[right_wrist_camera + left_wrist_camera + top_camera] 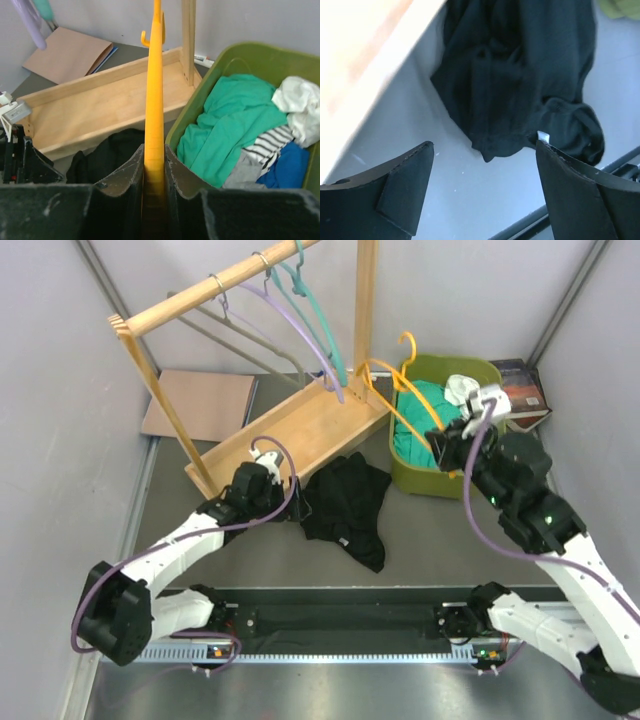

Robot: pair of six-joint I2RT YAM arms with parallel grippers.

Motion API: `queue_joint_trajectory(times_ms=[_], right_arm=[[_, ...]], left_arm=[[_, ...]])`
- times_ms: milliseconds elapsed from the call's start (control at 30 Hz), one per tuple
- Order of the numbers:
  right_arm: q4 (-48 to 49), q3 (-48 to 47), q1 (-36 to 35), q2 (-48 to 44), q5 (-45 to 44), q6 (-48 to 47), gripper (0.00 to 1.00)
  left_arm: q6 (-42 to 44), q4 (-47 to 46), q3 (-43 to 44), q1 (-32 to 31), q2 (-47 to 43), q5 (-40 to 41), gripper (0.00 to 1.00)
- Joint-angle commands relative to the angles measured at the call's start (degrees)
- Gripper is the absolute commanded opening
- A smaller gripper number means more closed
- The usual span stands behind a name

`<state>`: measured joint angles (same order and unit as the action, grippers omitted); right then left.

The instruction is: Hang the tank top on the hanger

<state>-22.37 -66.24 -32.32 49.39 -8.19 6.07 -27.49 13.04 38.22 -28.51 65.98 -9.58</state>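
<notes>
The black tank top (345,502) lies crumpled on the grey table in front of the wooden rack base. My left gripper (296,502) sits low at its left edge. In the left wrist view the left gripper (484,150) is open, with bare table between its fingers and the tank top (520,80) just beyond the tips. My right gripper (447,452) is shut on the orange hanger (385,364), which it holds over the near corner of the green basket. In the right wrist view the hanger (154,100) rises edge-on from the shut gripper (154,150), and the tank top (110,155) lies below left.
The wooden rack (290,425) stands behind the tank top, with a teal hanger (318,310) and a lilac hanger (290,320) on its rail. The green basket (480,368) at right holds green, white and striped clothes. Cardboard (200,400) lies far left.
</notes>
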Motion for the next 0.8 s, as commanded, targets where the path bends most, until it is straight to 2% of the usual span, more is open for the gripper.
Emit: queue_joint_trajectory(times_ms=[0,100,200,367,600,767], right_arm=[[2.0,10.8,-1.5,-8.2,-0.2,7.4,0.0],[0.9,15.6,-2.5,-13.1,2.0,8.8,0.0],[-1.7,17.0,-3.1,-15.4,2.8,8.7,0.0],[-5.0,16.4,-3.3,-18.3,6.2,8.5,0.0],[-10.1,16.3,-3.4,-23.5,6.8,6.5,0.0],[-11.5,16.5,-3.4,-24.3,10.0,6.5,0.0]], left_arm=[[-5.2,-12.0,-6.3,-1.7,-0.9,4.0,0.85],[-6.5,-20.6,-10.3,-3.4,-1.4,5.3,0.84],[-5.4,-25.0,-11.1,-4.9,-1.6,7.3,0.84],[-3.6,-22.9,-7.6,-5.5,2.2,12.3,0.83],[-1.0,-28.4,-7.3,-5.5,6.4,14.7,0.8],[-2.4,-35.9,-10.3,-5.4,7.4,13.5,0.53]])
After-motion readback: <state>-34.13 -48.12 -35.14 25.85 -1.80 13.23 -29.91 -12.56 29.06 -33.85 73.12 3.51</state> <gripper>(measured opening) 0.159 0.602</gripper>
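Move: The tank top lies spread on the table, its middle some 8 cm to the right of the open left hand, 2 cm ahead and roughly 6 cm below; the rack's wooden tray is about 14 cm ahead and 3 cm to the left, 5 cm below. From the right hand, which already holds the orange hanger, the tank top is about 13 cm left, level in reach and 34 cm down; the green bin is 13 cm ahead, 7 cm right, 28 cm below. Still pinching the orange hanger, the right hand brings it down about 10 cm in the first half, drawing back steadily about 9 cm in all and tipping its fingers roughly 10 degrees down. The left hand sinks 4 cm while drawing slightly back, then slides forward some 5 cm over the tank top's near edge, tilts up about 10 degrees and starts closing; contact with the cloth can't be made out. ##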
